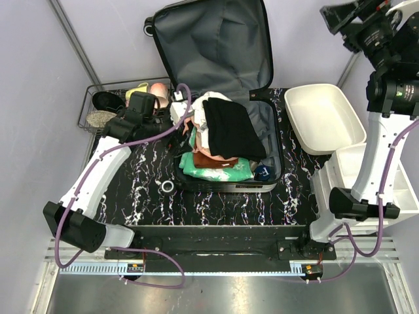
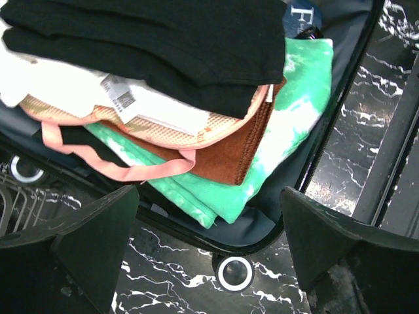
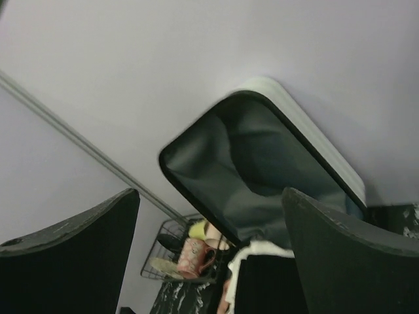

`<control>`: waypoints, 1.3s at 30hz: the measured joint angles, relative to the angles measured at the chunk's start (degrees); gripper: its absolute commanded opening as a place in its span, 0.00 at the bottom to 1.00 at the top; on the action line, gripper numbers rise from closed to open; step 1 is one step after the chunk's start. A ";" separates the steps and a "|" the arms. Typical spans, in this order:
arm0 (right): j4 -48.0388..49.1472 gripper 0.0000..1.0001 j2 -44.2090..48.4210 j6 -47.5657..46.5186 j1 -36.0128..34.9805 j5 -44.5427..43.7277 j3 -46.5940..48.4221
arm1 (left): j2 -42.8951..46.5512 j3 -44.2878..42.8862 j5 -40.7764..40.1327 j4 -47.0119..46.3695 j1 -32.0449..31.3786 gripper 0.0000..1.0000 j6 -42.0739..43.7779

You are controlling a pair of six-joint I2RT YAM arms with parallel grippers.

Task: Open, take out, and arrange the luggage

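The luggage [image 1: 273, 171] lies open on the black marbled table, its grey-lined lid [image 1: 216, 39] standing up against the back wall. The base holds a stack of folded clothes: a black garment [image 1: 229, 127] on top, white, pink-trimmed and brown pieces under it, and green tie-dye cloth [image 2: 288, 118] at the bottom. My left gripper [image 1: 178, 103] hovers open over the luggage's left rim, holding nothing. In the left wrist view this gripper [image 2: 209, 196] spans the rim and a white-ringed wheel [image 2: 234, 273]. My right gripper [image 3: 211, 193] is raised high at the right, open and empty, facing the lid [image 3: 262, 157].
A black wire basket [image 1: 88, 108] with dishes and a pink mug [image 3: 193, 256] stands at the table's back left. White plastic bins [image 1: 324, 114] sit to the right of the luggage. The right arm's base column [image 1: 376, 163] rises beside them.
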State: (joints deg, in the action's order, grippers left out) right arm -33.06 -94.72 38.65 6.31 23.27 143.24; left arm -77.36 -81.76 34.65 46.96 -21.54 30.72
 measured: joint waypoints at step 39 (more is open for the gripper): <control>-5.66 0.92 22.40 -74.86 -23.65 6.56 -75.23 | -3.63 -3.69 10.54 -2.27 4.83 0.82 -8.98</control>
State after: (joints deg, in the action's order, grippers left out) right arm -38.72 -72.31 -36.21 -17.34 29.82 68.01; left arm -80.99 -85.45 45.19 44.69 -16.71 21.74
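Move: The black garment on top of the open case's pile lies about 21 cm left of the right hand, 1 cm farther out and some 50 cm below it; the round blue-lidded jar is 10 cm left and 11 cm nearer the base, and the green-white cloth 26 cm left and 13 cm nearer, both about 56 cm down. From the left hand the black garment is roughly 19 cm right, 11 cm ahead and 15 cm lower. Drop the right gripper about 40 cm from high beside the raised lid towards the black garment, easing left some 11 cm and back 9 cm, its fingers wide open. Swing the wrist well round on the way so the fingers go from pointing forward to pointing down and left over the pile. Keep the open left gripper near the case's left side, bobbing up some 4 cm and partly sinking again. ##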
